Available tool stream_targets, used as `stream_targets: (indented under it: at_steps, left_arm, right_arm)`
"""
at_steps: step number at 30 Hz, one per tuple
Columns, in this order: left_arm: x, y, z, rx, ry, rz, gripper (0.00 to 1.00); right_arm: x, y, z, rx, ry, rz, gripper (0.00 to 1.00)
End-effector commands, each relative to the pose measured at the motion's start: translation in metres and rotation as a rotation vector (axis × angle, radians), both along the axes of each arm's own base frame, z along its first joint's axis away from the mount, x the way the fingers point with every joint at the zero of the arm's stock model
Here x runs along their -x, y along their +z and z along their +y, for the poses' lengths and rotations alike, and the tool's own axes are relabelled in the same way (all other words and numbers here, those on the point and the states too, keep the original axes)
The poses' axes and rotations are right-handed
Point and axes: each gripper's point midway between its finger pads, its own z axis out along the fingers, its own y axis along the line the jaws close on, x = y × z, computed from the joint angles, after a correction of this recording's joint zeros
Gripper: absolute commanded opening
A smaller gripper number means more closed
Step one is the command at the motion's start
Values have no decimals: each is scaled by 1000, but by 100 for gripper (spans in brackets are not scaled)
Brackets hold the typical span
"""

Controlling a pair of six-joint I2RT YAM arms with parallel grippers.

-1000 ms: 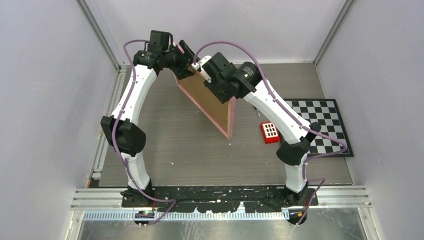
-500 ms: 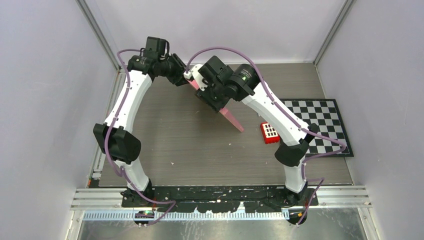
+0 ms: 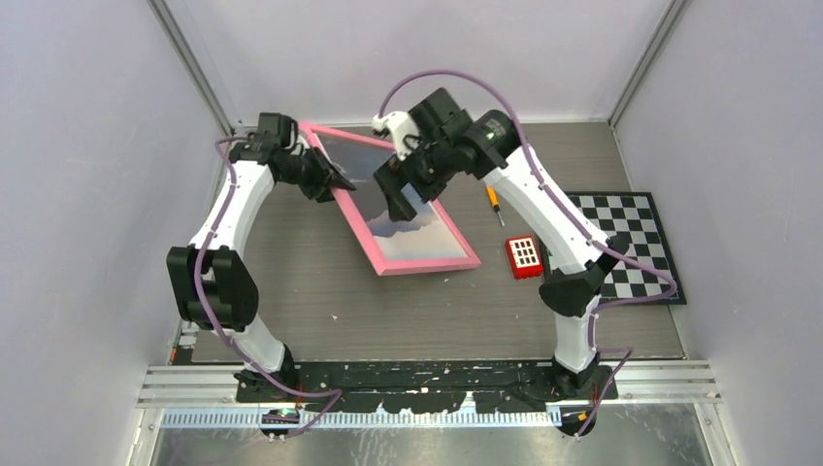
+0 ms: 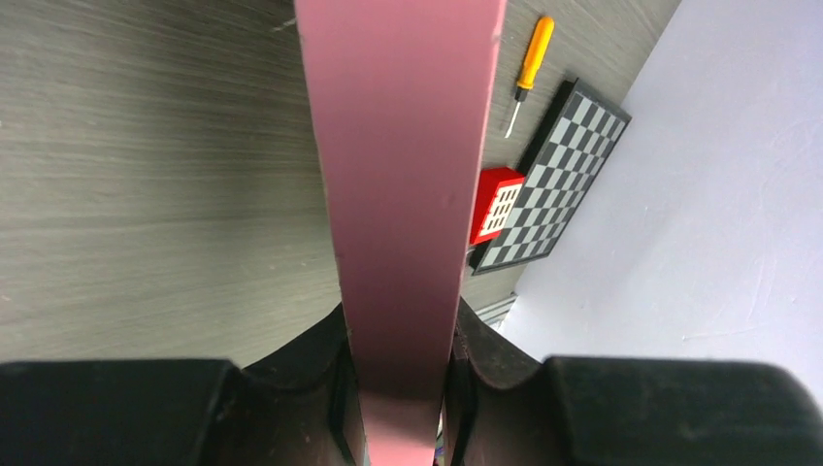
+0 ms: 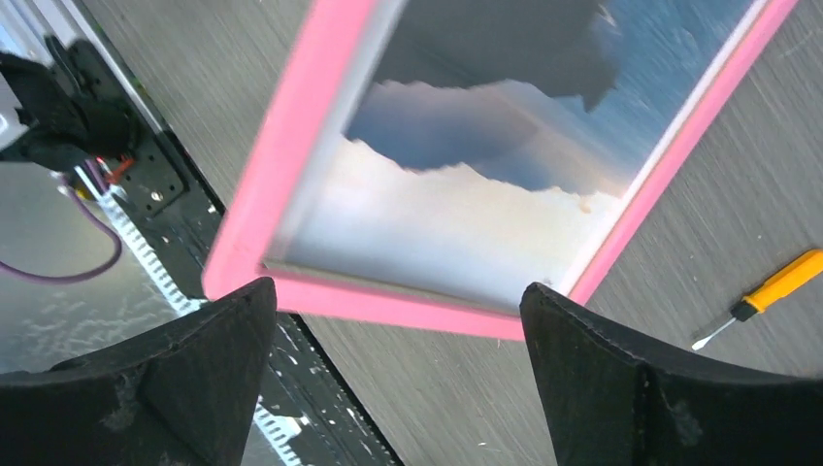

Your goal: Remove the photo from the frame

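The pink frame [image 3: 427,264] now shows its front, slanting across the middle of the table, with the seacoast photo [image 3: 419,236] still inside it. My left gripper [image 3: 335,183] is shut on the frame's left long edge. In the left wrist view the pink edge [image 4: 403,146] runs straight out from between both fingers [image 4: 320,354]. My right gripper [image 3: 398,199] hangs open above the picture and holds nothing. Its view looks down on the photo [image 5: 466,175] and the frame's near corner [image 5: 281,165], between its wide-apart fingertips [image 5: 243,320].
An orange-handled screwdriver [image 3: 495,202] lies just right of the frame. A red block [image 3: 524,256] sits nearer the front. A black-and-white checkerboard [image 3: 631,243] lies at the table's right edge. Walls enclose the back and both sides.
The frame has turned from brown back showing, through edge-on, to picture side up. My right gripper has opened and let go. My left gripper has closed on the frame's edge and swung left.
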Motion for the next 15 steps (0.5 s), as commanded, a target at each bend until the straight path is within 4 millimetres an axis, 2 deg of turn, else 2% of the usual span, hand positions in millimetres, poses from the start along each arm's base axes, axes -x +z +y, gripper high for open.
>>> stream_targets:
  at_steps: [1,3,9,15]
  left_arm:
    - [6,0,24,70,-102,-106,0]
    - [6,-10,39,103,-139,-132,0]
    - [16,-50,60,108,-256,-157,0]
    - [35,-99,76,107,-399,-98,0]
  right_arm:
    - [-16,31,-22,-177,-81,78,99]
    - [-26,21,-34,-186,-114,140,100]
    - [-49,-13,-66,-249,-211,387,100]
    - [-53,-49,-84,-218,-239,502,100]
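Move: The left hand grips the frame's left rail; the frame's middle is about 12 cm to its right, 3 cm back and 4 cm lower. The open right hand hovers above the frame, whose middle is some 7 cm ahead, about level sideways and 12 cm below. The screwdriver lies roughly 14 cm ahead and 22 cm right of this hand, the red box 4 cm ahead and 27 cm right, both near 28 cm below. Left hand carries the gripped frame left and down, 7 cm each; open right hand retreats right and forward, 11 cm. ##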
